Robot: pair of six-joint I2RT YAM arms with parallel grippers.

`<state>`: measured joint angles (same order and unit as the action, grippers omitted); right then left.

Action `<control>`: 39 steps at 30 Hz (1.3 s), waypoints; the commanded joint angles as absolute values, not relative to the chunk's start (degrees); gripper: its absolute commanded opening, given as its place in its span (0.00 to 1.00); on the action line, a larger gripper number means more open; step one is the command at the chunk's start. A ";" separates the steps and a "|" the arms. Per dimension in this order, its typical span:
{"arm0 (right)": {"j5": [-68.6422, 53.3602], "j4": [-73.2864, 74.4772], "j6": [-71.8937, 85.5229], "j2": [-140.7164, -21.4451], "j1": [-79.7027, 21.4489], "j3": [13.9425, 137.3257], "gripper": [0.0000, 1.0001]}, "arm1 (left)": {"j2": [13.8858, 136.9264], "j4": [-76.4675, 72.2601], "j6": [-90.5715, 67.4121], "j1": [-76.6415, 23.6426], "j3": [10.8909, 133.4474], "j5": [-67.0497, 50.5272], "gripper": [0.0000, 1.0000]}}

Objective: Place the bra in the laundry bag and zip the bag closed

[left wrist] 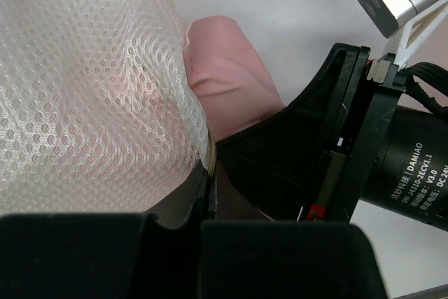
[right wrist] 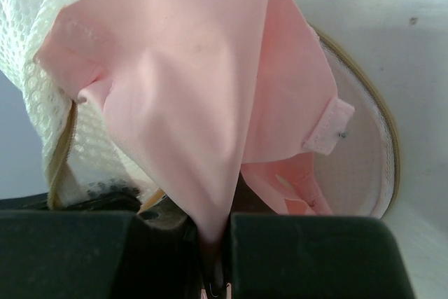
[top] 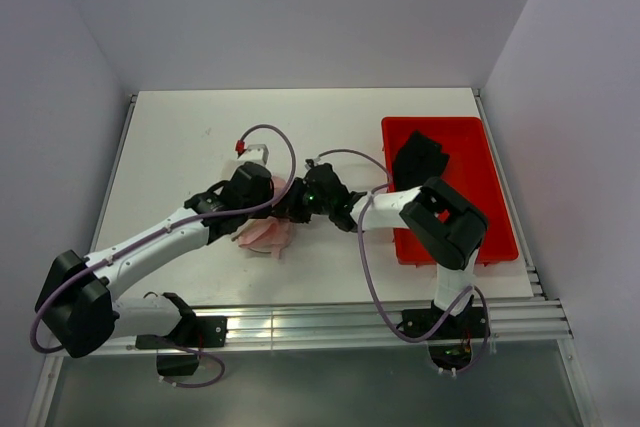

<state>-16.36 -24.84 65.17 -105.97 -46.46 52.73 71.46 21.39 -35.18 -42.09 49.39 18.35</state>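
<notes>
The white mesh laundry bag point(left wrist: 84, 89) bulges at the left of the left wrist view, with pink showing through it. My left gripper point(left wrist: 200, 216) is shut on the bag's zippered rim point(left wrist: 209, 153). The pale pink bra point(right wrist: 189, 82) hangs in folds from my right gripper point(right wrist: 213, 232), which is shut on a pinch of its fabric. Part of the bra lies inside the bag's open mouth point(right wrist: 381, 145), and a strap end point(right wrist: 327, 131) hangs out. From above, both grippers meet over the bag point(top: 262, 237) at the table's middle.
A red plastic bin point(top: 394, 136) stands at the right of the white table point(top: 180, 137), with a black garment point(top: 420, 157) in it. The right arm's elbow point(top: 450, 222) overhangs the bin's near end. White walls close the table's back and sides.
</notes>
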 commanded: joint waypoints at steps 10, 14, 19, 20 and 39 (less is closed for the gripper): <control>-15.74 -23.05 60.66 -99.94 -48.87 49.75 0.00 | 71.54 24.69 -37.27 -42.01 54.84 28.30 0.00; -13.20 -17.85 56.87 -97.65 -50.09 49.83 0.00 | 71.54 25.58 -37.00 -42.01 55.72 29.00 0.00; -13.62 -14.16 52.66 -97.56 -51.15 52.28 0.00 | 70.93 23.91 -35.95 -42.01 55.28 26.29 0.00; -13.71 -13.45 51.95 -97.73 -51.41 52.90 0.00 | 70.84 23.73 -35.86 -42.10 55.28 25.93 0.00; -12.83 -11.51 46.40 -95.81 -55.28 54.67 0.00 | 71.37 22.76 -33.75 -42.01 56.25 26.27 0.00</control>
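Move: Hanging from the right fingers' closed grip, the pink bra is bound for the bag's mouth, about 5 cm left of that hand, 2 cm back and 3 cm below. The round flap lies some 3 cm left, 5 cm back and 6 cm below. From the left hand, which already pinches the zip edge, the mouth is about 3 cm left, 2 cm back and 6 cm below; the mesh body is 7 cm left, 5 cm ahead and 9 cm below. Drawing back towards its base by about 5 cm, the right hand keeps its grip on the bra and brings it back over the flap, turning some 20 degrees as its fingers swing counter-clockwise and its left side dips. The left hand, still pinching the zip edge, lifts it about 2 cm and shifts slightly forward and left. ##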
